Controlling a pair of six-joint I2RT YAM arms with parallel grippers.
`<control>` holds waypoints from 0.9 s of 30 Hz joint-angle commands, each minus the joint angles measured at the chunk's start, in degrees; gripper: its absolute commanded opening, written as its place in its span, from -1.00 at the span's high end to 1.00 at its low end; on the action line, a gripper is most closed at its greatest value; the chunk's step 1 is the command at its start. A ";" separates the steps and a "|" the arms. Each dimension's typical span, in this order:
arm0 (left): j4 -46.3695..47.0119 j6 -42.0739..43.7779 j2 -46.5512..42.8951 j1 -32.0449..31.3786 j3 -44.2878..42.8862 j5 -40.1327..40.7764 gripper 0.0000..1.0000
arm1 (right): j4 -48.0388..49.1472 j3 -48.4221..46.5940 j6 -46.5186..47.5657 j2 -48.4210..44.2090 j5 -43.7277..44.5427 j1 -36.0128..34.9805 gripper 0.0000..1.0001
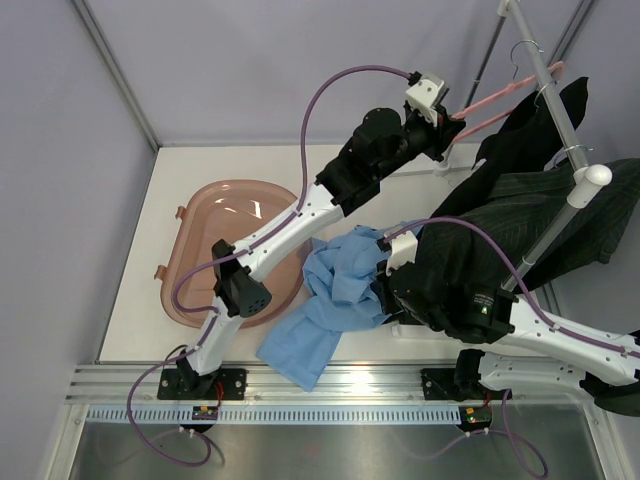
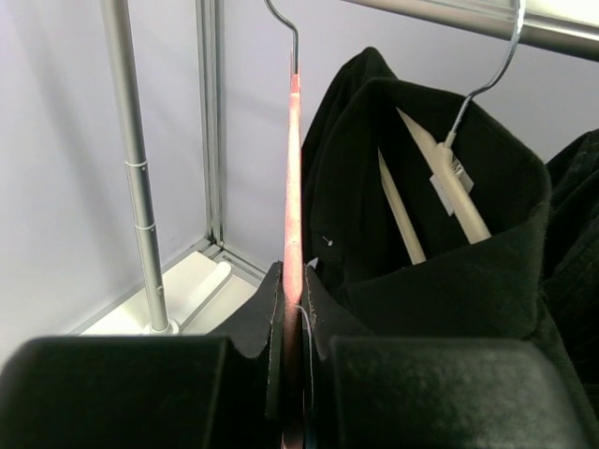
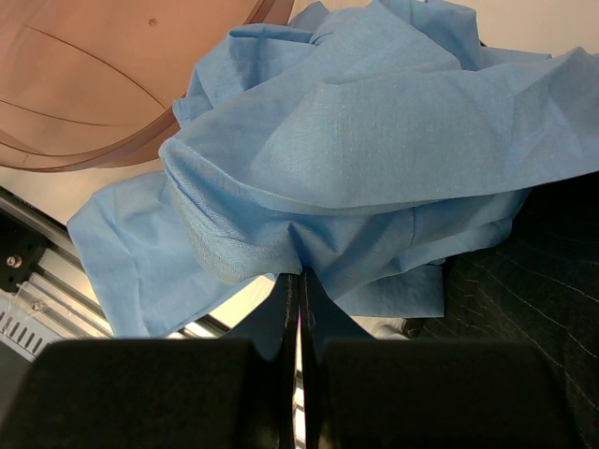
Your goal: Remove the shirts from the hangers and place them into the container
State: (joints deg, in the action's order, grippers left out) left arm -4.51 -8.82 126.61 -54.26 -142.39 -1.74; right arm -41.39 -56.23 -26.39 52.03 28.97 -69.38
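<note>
My left gripper (image 1: 446, 120) is raised beside the rack, shut on the bare pink hanger (image 2: 294, 178), whose arms (image 1: 500, 98) reach toward the pole. My right gripper (image 3: 299, 277) is shut on a fold of the light blue shirt (image 3: 374, 140). That shirt (image 1: 335, 300) droops over the table's front edge beside the container (image 1: 225, 205), a pinkish-brown tub at the left. A black shirt (image 2: 421, 290) hangs on a cream hanger (image 2: 456, 192). The pinstriped charcoal shirt (image 1: 520, 220) hangs from the rack over my right arm.
The grey rack rail (image 1: 560, 105) slants across the right side, and its upright post (image 2: 131, 168) stands on a white foot. A metal rail (image 1: 330, 380) runs along the table's front edge. Grey walls close the back and left.
</note>
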 commanded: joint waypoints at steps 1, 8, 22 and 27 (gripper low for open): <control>3.11 0.91 0.13 -0.67 -3.16 -1.33 1.00 | 2.36 -0.20 -1.38 -0.61 1.97 -0.66 1.00; 1.53 1.70 0.04 -1.02 -2.81 -2.83 0.96 | 2.98 0.06 -1.47 -0.44 1.97 -0.58 1.00; -5.05 7.14 -9.08 0.03 5.97 -2.22 -0.10 | 2.71 -0.55 -1.91 0.17 1.53 -0.66 1.00; -14.54 14.61 -20.50 1.08 10.02 5.15 -0.13 | 1.66 -2.74 -1.12 1.23 1.79 -0.75 1.00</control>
State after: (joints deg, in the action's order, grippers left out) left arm -16.10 0.12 117.54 -54.22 -131.59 -1.85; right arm -40.38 -56.21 -27.05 52.77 29.04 -69.38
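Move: The pink hanger is already in the left fingers by its near end; the spot on the rail for its hook is about 8 cm to the right, 6 ahead and 9 above that hand. The black shirt hangs some 15 cm to the right, level fore and aft and about 10 lower, while the blue shirt lies roughly 14 left, 9 back and 42 below. From the right hand, the rail spot is some 27 cm ahead, 16 right and 32 up. The pink hanger is let go at the rail: the left hand eases back a centimetre or so still gripping, then opens its fingers to about half as it sinks about 4 cm, and finally swings left away from the black shirt, its left side rolling up some 15 degrees. The right hand stays put, its closed fingers keeping the blue shirt's edge. ##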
